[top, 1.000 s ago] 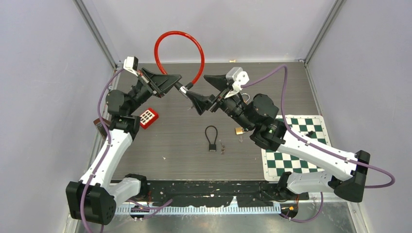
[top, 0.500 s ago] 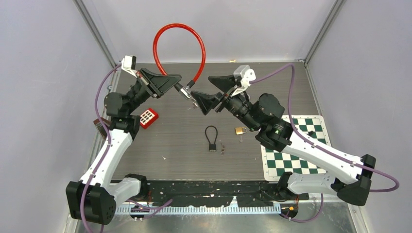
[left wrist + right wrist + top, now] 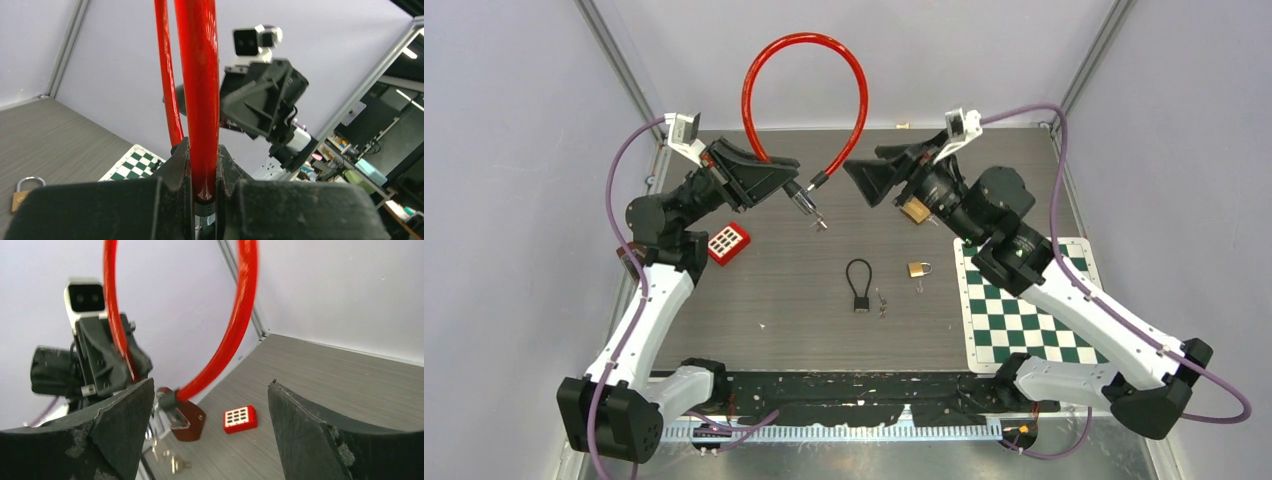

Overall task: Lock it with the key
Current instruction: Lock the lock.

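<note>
A red cable lock arches above the table's far edge. My left gripper is shut on the cable just above its black end; in the left wrist view the red cable stands pinched between the fingers. A small bunch of keys dangles below the lock's end, and it also shows in the right wrist view as keys under the lock head. My right gripper is open and empty, a short way right of that end. The lock head lies left of its wide jaws.
On the table lie a red block, a small black cable padlock, loose keys and a brass padlock. Another brass padlock shows under the right arm. A chessboard mat lies at the right.
My right gripper has drawn back to the right, away from the lock's end, still open. The left arm has tilted the red loop higher and to the right.
</note>
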You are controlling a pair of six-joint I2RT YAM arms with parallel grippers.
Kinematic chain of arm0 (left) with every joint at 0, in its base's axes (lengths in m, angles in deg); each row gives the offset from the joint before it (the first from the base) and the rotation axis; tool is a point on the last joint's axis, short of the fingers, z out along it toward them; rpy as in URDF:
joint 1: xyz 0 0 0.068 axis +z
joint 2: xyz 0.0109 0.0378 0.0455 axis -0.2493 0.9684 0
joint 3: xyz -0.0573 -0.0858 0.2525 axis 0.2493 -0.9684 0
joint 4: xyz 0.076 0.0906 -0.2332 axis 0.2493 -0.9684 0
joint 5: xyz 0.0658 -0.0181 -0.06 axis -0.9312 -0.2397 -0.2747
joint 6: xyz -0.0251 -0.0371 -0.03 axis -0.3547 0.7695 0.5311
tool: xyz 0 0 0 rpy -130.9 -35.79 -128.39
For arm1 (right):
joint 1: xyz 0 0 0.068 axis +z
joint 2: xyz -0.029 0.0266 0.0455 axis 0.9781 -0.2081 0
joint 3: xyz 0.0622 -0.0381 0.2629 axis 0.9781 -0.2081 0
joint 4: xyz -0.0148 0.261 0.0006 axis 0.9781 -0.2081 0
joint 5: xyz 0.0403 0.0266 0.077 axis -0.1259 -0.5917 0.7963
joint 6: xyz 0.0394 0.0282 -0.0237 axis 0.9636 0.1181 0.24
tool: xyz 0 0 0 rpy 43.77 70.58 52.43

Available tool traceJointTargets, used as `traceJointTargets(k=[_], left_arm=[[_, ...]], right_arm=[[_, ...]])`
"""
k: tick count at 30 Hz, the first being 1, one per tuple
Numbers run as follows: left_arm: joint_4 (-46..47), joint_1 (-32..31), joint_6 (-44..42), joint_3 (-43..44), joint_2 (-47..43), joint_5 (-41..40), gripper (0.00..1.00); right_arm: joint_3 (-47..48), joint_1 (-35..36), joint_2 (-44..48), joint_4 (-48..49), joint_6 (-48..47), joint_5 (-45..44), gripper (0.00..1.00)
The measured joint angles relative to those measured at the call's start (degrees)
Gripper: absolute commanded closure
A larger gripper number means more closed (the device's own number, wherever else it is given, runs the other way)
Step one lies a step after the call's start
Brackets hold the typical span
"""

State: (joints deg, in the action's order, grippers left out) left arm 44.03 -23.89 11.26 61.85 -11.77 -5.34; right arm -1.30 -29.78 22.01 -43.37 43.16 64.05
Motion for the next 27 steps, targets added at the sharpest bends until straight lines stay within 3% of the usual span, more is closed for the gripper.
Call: traceJointTargets(k=[6, 8, 10, 13, 15, 17, 27], left_arm=[[0.48, 0.0, -2.99, 0.98, -0.09, 3.43, 1.0], [0.57, 0.02, -3.67, 1.07, -0.09, 3.98, 1.0], [0.66, 0.04, -3.89, 1.09, -0.09, 4.26, 1.0], [0.66, 0.04, -4.07, 1.09, -0.09, 4.39, 1.0], [0.63, 0.04, -4.13, 1.09, -0.09, 4.37, 1.0], [0.5, 0.07, -4.39, 1.09, -0.09, 4.24, 1.0], [-6.34, 0.09, -10.03, 2.97, -0.11, 0.5, 1.0]], right_arm=[[7.02, -3.96, -6.49, -1.62, 11.19, 5.53, 0.12], [8.61, -4.11, -8.5, -2.03, 13.2, 7.02, 0.17], [10.29, -4.48, -10.6, -2.36, 15.26, 8.7, 0.32], [11.02, -4.81, -12.5, -2.4, 17.46, 10.58, 0.67], [11.06, -4.83, -13.4, -2.32, 18.95, 11.82, 0.83], [11.08, -4.85, -14.1, -1.97, 20.48, 12.81, 0.93], [8.44, -4.11, -15.34, 2.97, 26.75, 13.57, 0.95]])
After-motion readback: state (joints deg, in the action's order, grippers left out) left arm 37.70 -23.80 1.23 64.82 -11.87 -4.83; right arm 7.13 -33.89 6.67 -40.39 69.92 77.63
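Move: My right hand, open, is going for the free leg of the red cable, just above its black collar, roughly 6 cm to its left, 2 cm farther out and a touch lower. The lock body hangs about 9 cm left of that hand, 3 cm back and 5 cm down. Its keys dangle some 6 cm left, 5 cm back and 8 cm below. From my left hand, the same spot on the cable lies about 6 cm to the right and 1 cm back. I swing my open right hand left and forward, about 6.5 and 3 cm overall, rising slightly, then sinking as I reach the cable's free leg. I roll the wrist some 25 degrees clockwise, seen from behind the hand, and pinch the red cable just above the collar. My left hand keeps its grip on the cable's other leg, easing back 1 cm, then forward 2 cm. ##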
